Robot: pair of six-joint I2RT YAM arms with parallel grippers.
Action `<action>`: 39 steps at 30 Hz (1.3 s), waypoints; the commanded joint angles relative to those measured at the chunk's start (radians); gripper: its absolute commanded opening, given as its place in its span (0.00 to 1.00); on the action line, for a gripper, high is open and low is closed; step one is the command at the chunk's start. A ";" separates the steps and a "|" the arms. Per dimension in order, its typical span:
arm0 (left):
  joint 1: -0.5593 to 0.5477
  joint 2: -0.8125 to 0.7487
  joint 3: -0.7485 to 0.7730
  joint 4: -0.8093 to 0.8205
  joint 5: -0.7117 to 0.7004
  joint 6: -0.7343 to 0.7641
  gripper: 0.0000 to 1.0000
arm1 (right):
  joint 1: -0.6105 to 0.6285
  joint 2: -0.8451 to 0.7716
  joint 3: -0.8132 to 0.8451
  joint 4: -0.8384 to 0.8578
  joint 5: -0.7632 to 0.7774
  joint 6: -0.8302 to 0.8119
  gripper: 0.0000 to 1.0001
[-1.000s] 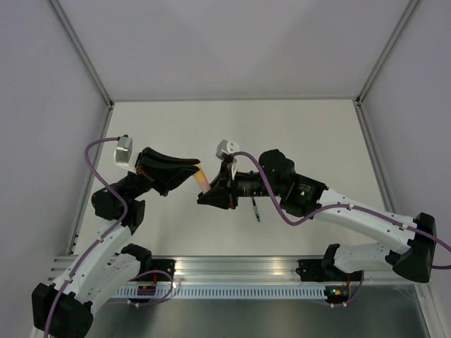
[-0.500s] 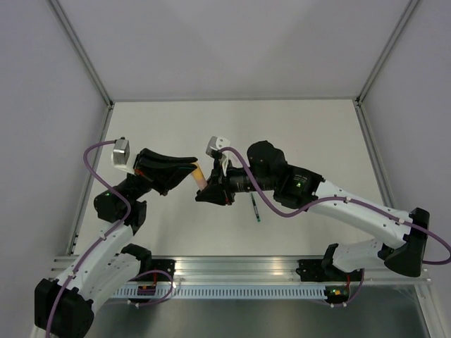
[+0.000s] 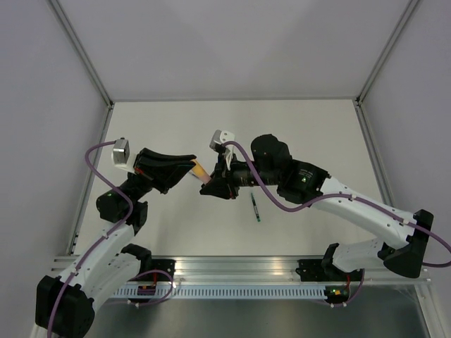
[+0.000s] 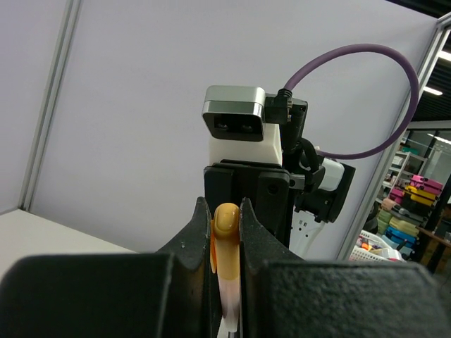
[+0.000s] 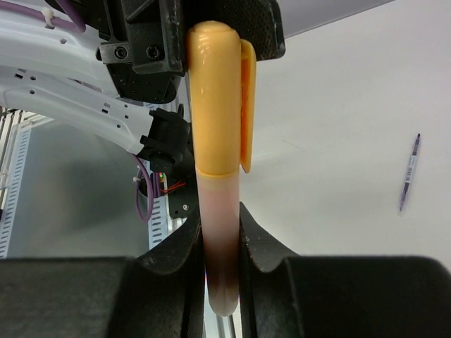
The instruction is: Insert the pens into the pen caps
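Observation:
A pale orange pen (image 5: pixel 219 211) is held in the air between both grippers, with an orange-yellow pen cap (image 5: pixel 214 98) fitted over its end. My right gripper (image 5: pixel 220 236) is shut on the pen's bare barrel. My left gripper (image 4: pixel 226 211) is shut on the cap (image 4: pixel 226 227), and the pale barrel (image 4: pixel 232 299) runs out below it. In the top view the two grippers meet tip to tip, left (image 3: pixel 194 169) and right (image 3: pixel 211 186), with the orange pen (image 3: pixel 201 172) between them. A dark pen with a green end (image 3: pixel 256 208) lies on the table beside the right arm and another dark pen shows in the right wrist view (image 5: pixel 409 172).
The pale table (image 3: pixel 303 134) is boxed in by grey walls with metal posts (image 3: pixel 81 53) at the back corners. A slotted rail (image 3: pixel 232 289) and both arm bases run along the near edge. The right wrist camera (image 4: pixel 236 121) faces my left gripper closely.
The right gripper has moved a little toward the back, and its wrist has turned a little. The orange stretch showing between the two grippers is tilted more. The dark pen has not moved.

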 commanded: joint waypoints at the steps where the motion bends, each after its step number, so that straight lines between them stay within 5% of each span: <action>1: -0.033 0.016 -0.055 -0.070 0.308 -0.088 0.02 | -0.048 -0.063 0.138 0.415 0.132 -0.005 0.00; 21: -0.048 0.039 -0.089 -0.046 0.298 -0.073 0.02 | -0.074 0.046 0.217 0.420 0.117 0.020 0.00; 23: -0.048 0.011 -0.027 -0.137 0.286 -0.054 0.23 | -0.074 0.046 0.191 0.409 0.114 0.018 0.00; 24: -0.047 -0.003 0.035 -0.195 0.277 -0.006 0.49 | -0.076 0.048 0.172 0.392 0.100 0.012 0.00; 25: -0.045 -0.028 0.075 -0.352 0.245 0.028 0.55 | -0.074 0.040 0.149 0.383 0.085 0.014 0.00; 33: -0.041 -0.013 0.500 -0.961 0.096 0.412 0.89 | -0.125 -0.107 -0.228 0.299 0.143 -0.009 0.00; 36: -0.041 0.006 0.543 -1.092 0.054 0.512 1.00 | -0.148 -0.173 -0.309 0.247 0.261 0.024 0.00; 39: -0.042 0.011 0.482 -1.179 -0.013 0.542 1.00 | -0.148 -0.211 -0.429 0.236 0.403 0.060 0.00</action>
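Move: The orange pen cap already sits on the pink pen. Its middle is about 3 cm ahead, 1 cm left and 5 cm above the right hand, which grips the pen's lower body. From the left hand, pinching the cap's top, it lies some 1 cm back, 1 cm left and 2 cm below. On the table about 30 cm below the right hand, the green-tipped pen lies 5 cm ahead and 14 right, the silver pen 18 ahead and 9 left. The capped pen is pushed together between both hands, the right rising about 4 cm with a little forward while the left eases slightly forward and down. The left fingers then open wide, releasing the cap; that hand dips right, then rises some 6 cm. Still gripping the pen, the right springs up further, then sinks about 11 cm, moving right and forward, turning some 20 degrees clockwise. ##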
